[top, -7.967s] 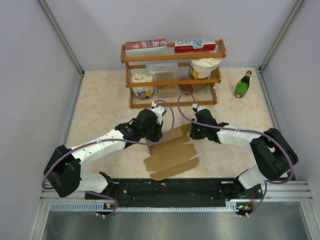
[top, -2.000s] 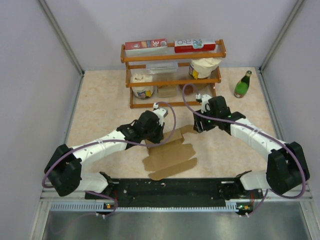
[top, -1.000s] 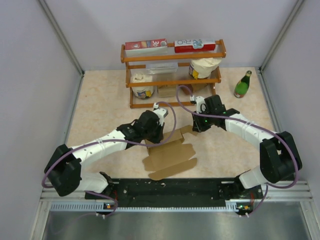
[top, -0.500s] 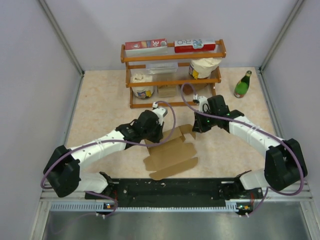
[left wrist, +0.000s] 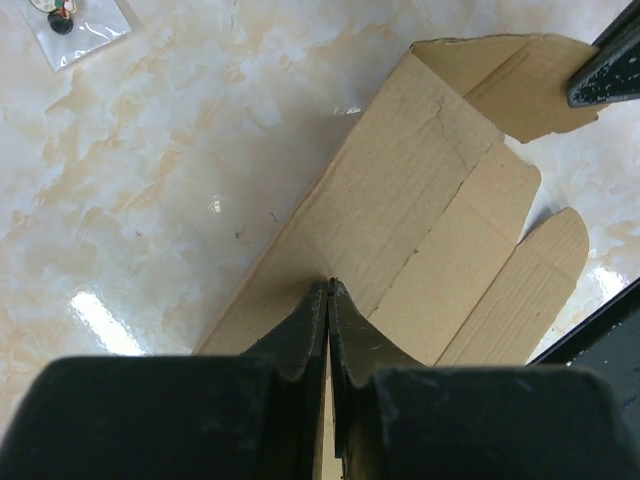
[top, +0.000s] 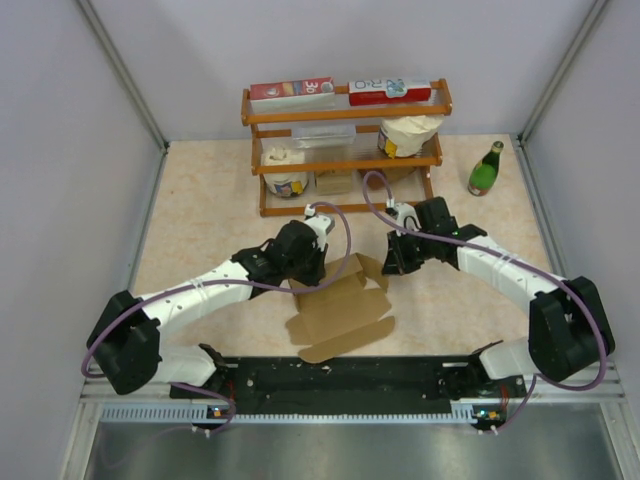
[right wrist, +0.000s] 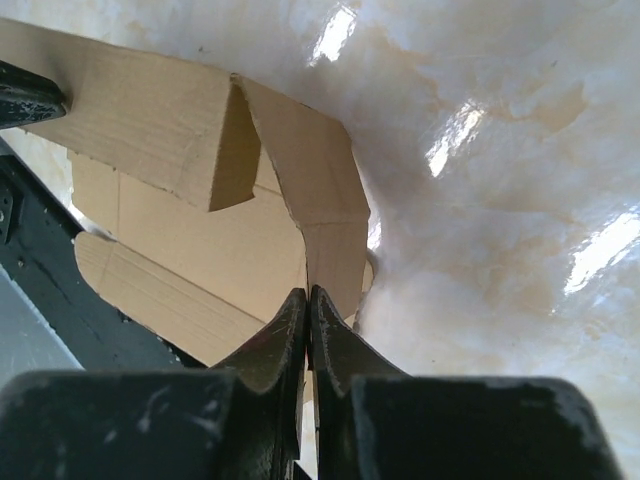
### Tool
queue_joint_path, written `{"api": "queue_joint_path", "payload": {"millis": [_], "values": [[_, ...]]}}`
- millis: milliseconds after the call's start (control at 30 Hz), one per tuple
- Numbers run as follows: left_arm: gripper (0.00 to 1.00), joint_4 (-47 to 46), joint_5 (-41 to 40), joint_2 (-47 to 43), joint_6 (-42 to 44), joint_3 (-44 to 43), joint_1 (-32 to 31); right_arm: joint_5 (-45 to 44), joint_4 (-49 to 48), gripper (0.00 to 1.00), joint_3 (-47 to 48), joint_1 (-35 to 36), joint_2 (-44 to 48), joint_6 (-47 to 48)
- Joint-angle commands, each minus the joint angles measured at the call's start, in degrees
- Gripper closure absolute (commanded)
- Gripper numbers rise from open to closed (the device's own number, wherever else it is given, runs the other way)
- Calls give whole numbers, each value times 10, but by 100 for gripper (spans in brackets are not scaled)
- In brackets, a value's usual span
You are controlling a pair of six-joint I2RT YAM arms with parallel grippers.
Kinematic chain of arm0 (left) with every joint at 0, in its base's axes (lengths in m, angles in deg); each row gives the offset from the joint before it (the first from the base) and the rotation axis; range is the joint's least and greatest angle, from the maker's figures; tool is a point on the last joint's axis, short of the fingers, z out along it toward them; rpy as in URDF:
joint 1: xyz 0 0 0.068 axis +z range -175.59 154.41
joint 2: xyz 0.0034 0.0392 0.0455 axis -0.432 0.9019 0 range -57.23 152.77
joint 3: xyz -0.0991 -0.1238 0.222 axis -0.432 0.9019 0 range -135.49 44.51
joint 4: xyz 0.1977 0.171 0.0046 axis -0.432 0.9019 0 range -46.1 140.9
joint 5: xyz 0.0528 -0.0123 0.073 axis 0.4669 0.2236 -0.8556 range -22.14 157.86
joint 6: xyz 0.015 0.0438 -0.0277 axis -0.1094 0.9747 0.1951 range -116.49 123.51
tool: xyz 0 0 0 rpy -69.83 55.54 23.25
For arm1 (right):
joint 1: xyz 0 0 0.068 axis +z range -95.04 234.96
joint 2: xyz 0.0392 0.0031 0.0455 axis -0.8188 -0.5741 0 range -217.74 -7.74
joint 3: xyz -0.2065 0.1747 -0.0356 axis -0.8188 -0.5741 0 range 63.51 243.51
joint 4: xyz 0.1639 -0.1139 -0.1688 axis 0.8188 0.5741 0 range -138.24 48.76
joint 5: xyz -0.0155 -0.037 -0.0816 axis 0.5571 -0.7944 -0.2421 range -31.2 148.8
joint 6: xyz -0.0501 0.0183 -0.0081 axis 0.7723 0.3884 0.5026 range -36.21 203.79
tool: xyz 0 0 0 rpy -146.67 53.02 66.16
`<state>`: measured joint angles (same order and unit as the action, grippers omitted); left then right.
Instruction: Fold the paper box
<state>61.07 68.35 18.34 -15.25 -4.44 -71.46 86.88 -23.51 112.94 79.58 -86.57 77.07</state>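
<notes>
The paper box (top: 340, 308) is a brown die-cut cardboard sheet lying mostly flat near the table's front edge, between my two arms. My left gripper (top: 306, 274) is shut on the sheet's far left edge; in the left wrist view its jaws (left wrist: 328, 290) pinch a thin strip of the cardboard (left wrist: 410, 220). My right gripper (top: 391, 262) is shut on the far right flap. In the right wrist view its jaws (right wrist: 307, 296) clamp that flap (right wrist: 320, 190), which stands up off the table with a small tab folded beside it.
A wooden rack (top: 345, 160) with red-and-white cartons and tubs stands at the back. A green bottle (top: 486, 169) is at the back right. A black rail (top: 340, 380) runs along the near edge. A small plastic bag (left wrist: 75, 25) lies beyond the cardboard.
My right gripper has shut on the far right flap and shifted slightly toward the near edge, and the flap now stands higher. The left arm has stayed put.
</notes>
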Motion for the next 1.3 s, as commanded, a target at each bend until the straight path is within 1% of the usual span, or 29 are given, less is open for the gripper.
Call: {"api": "queue_joint_path", "payload": {"millis": [0,100,267,367,433,567,667,900,1000,1167,1267], "values": [[95,2,3,-6,-7,9,-3,32,-18,97,-7,9,17,-10],[95,2,4,-6,-7,8,-2,36,-19,92,-15,22,17,-10],[95,3,4,-5,-7,7,-5,38,-28,91,-24,38,18,-21],[95,3,5,-4,-8,6,-5,44,-35,84,-31,39,22,-24],[95,2,4,-3,-9,8,-6,46,-40,81,-37,39,25,-28],[95,2,4,-1,-10,7,-9,60,-56,73,-52,39,37,-34],[95,2,3,2,-11,8,-11,74,-77,71,-59,39,40,-45],[95,4,1,2,-13,8,-14,112,-130,70,-70,39,26,-80],[95,4,0,2,-12,8,-14,111,-131,67,-68,39,28,-79],[95,4,0,5,-13,10,-16,96,-110,57,-51,25,47,-80],[96,5,0,5,-14,10,-17,94,-94,56,-39,10,60,-81]]}}
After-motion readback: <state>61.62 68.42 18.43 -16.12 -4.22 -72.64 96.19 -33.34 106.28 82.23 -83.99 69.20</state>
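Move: The paper box's end flap has its free edge at the right hand's closed fingertips, its middle some 3 cm left, 1 cm ahead and 2 cm below. From that hand the folded long panel lies 13 cm left, level fore and aft and 2 cm lower; the base panel is 11 cm left, 9 cm back and 4 cm lower. From the left hand the end flap is 13 cm right and 2 cm ahead. The box's end flap is swung inward by the right hand, which goes back about 4 cm and left towards the box's end, sinking slightly. The fingers let go and open to nearly half around the flap's corner while the hand edges farther left, rises slightly and rolls its left side up some 10 degrees. The left hand keeps its shut fingertips on the folded long panel. ##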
